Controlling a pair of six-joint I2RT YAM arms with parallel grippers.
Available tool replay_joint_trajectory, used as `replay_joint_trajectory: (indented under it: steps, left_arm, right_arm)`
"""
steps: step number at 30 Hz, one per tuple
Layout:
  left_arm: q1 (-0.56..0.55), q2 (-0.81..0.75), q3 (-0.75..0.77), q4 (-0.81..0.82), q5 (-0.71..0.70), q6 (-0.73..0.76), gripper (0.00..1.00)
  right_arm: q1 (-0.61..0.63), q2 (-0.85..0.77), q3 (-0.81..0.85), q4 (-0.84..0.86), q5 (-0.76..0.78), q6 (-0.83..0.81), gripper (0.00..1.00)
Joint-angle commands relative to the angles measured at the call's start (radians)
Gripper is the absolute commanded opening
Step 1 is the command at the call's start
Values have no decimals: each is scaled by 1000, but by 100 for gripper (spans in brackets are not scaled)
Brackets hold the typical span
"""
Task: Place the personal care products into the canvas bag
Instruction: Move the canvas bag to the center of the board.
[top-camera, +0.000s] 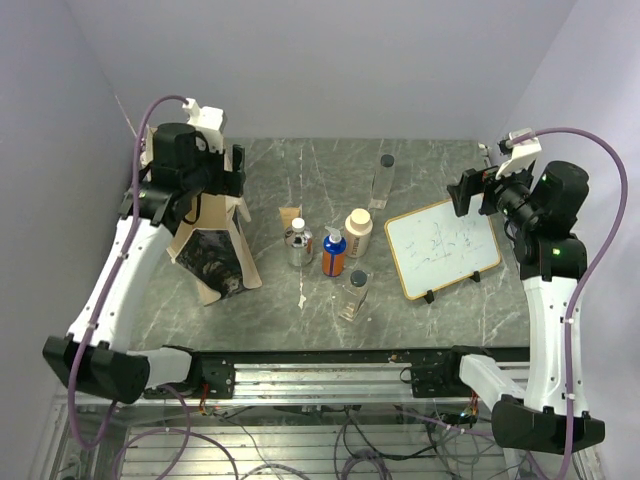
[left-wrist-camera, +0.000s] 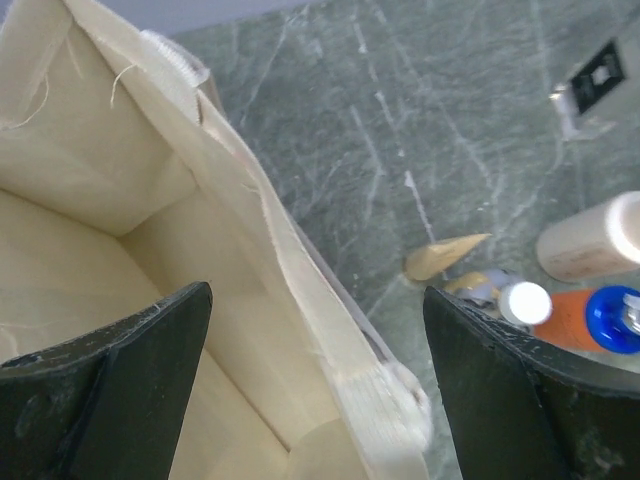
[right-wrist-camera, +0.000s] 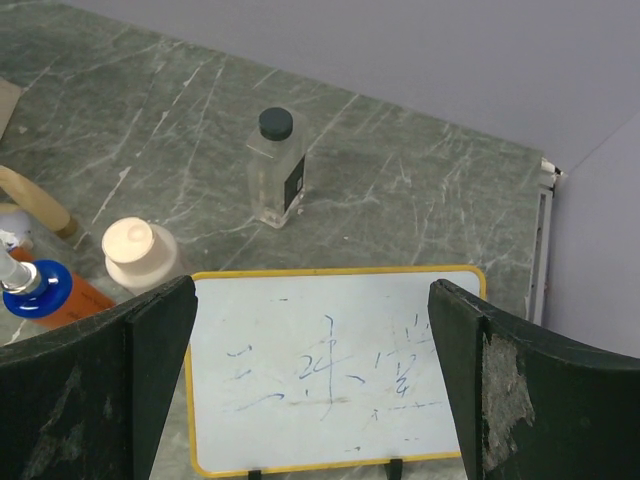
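The beige canvas bag (top-camera: 215, 250) stands open at the left, its dark print facing the front. My left gripper (top-camera: 236, 178) hangs open above it; in the left wrist view the bag's right rim (left-wrist-camera: 300, 300) with a strap end passes between the open fingers (left-wrist-camera: 150, 350), untouched. In the middle stand a silver bottle (top-camera: 298, 243), a blue-and-orange bottle (top-camera: 334, 253), a cream bottle (top-camera: 358, 232) and a clear dark-capped bottle (top-camera: 353, 293). Another clear bottle (top-camera: 383, 180) stands farther back. My right gripper (top-camera: 468, 192) is open over the whiteboard, empty.
A yellow-framed whiteboard (top-camera: 443, 247) with blue scribbles leans on small stands at the right, directly under my right gripper (right-wrist-camera: 310, 330). A tan squeeze tube stands behind the silver bottle. Walls close in the table at the back and both sides.
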Motion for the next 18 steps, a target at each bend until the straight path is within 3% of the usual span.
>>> replay_joint_trajectory:
  steps: [1,7,13,18]
  left_arm:
    - [-15,67,39,41,-151,-35,98]
    - [-75,156,74,29,-100,29,70]
    - [-122,252,204,-89,-14,184,27]
    - [-128,304,307,-216,72,341,12]
  right_arm:
    - [-7,2,-6,29,-19,14,100]
    - [-7,14,-24,33,-7,9,100]
    - [-7,27,-41,31,-34,1,100]
    - [-8,37,-51,21,-48,-13,100]
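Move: Just ahead of the left hand is the right rim of the canvas bag, its grip spot about 4 cm forward, 4 cm right and 4 cm below. On the table some 25 cm beneath the hand, the tan tube stands roughly 11 cm right and 1 cm ahead; the white-capped bottle is about 14 cm right and 5 cm back. From the right hand, that rim spot lies around 40 cm left, 8 cm ahead and 8 cm lower. Dipping forward and down onto the bag's right rim, the open left hand sinks about 4 cm, then swings some 5 cm to the right as its fingers close nearly shut and pinch the rim. Meanwhile the wrist rolls its left side up and turns about 10 degrees clockwise. The right hand, open and empty, sinks about 2 cm over the whiteboard. ##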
